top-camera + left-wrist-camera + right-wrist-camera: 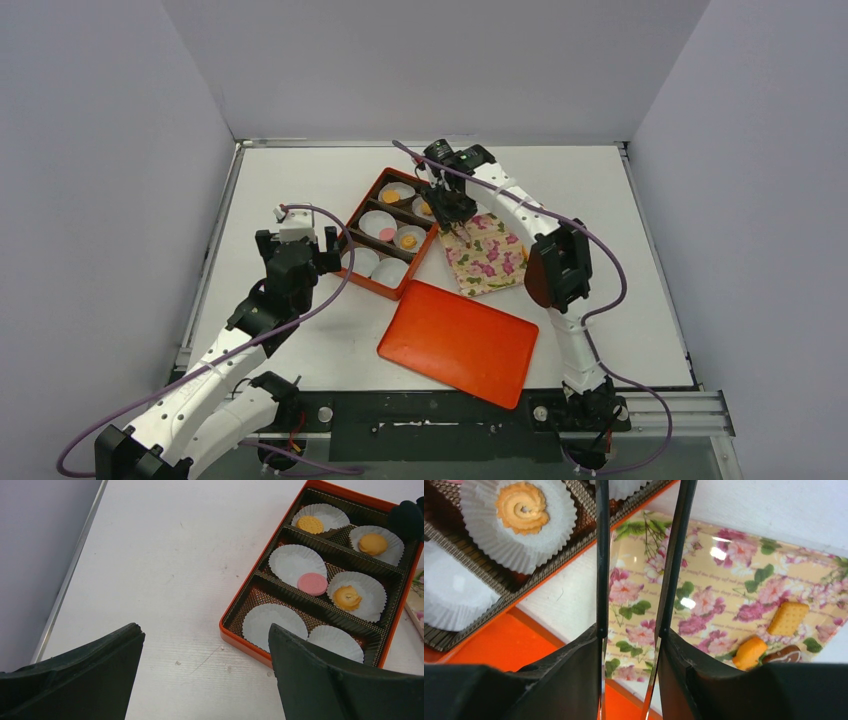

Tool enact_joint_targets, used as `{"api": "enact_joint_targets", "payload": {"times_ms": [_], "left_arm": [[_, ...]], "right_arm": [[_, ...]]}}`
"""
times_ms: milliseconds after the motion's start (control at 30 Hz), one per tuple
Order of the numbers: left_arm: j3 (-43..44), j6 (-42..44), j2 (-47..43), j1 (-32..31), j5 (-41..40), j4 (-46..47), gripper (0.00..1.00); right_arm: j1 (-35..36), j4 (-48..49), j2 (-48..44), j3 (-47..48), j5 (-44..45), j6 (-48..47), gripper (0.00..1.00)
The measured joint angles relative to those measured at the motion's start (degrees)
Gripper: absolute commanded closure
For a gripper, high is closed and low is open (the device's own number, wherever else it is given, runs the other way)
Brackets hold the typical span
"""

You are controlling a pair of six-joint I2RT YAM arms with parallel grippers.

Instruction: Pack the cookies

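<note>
An orange box [371,279] holds white paper cups. Four cookies lie in them: a round yellow one [310,524], an orange one [373,544], a pink one [312,584] and a swirl one [347,597]. On the flowered tray [729,575] lie a square cookie [787,618], an orange cookie [749,653] and a dark brown one [781,655]. My right gripper [629,630] is shut on thin metal tongs [602,555], whose arms stand apart with nothing between them, over the tray's edge by the box. My left gripper [206,630] hangs open over bare table, left of the box.
The flat orange lid [458,342] lies on the table in front of the box and tray. Grey walls close in the white table [300,170] on three sides. A metal rail [70,575] runs along the left edge.
</note>
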Motion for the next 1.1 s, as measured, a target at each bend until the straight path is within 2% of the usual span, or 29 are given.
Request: {"api": "enact_joint_targets", "payload": {"times_ms": [267,533,833,1100], "left_arm": [[0.0,0.0,0.0,-0.35,0.2,0.0,0.07],[0.0,0.0,0.0,-0.76,0.22,0.0,0.07],[0.0,0.0,0.0,-1.62,0.39,-0.02,0.07],[0.0,0.02,0.0,-1.88,0.39,0.0,0.07]], "right_arm": [[-1.53,0.39,-14.16,-11.06,0.04,1.36,0.62],[-9.03,1.05,-25.57,-26.08,-0.17,2.4,0.62],[-18.21,2.27,-30.1,-39.12,-1.27,2.21,0.61],[-24.06,5.05,-30.42,-43.82,-2.82,0.33,0.59]]}}
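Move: The right hand, already holding the tongs, is about 10 cm above the table beside the box; the rectangular cookie on the floral tray lies some 20 cm to its right and 3 cm farther out. From that cookie, a star cookie is 4 cm nearer and the heart cookie 4 cm nearer and 5 cm right. The box's middle is about 13 cm left of the hand, 4 cm ahead. From the left hand, the rectangular cookie lies roughly 49 cm right, 13 cm ahead. Right hand, keeping the tongs, arcs up 6 cm and down again, some 20 cm right towards the remaining cookies. ##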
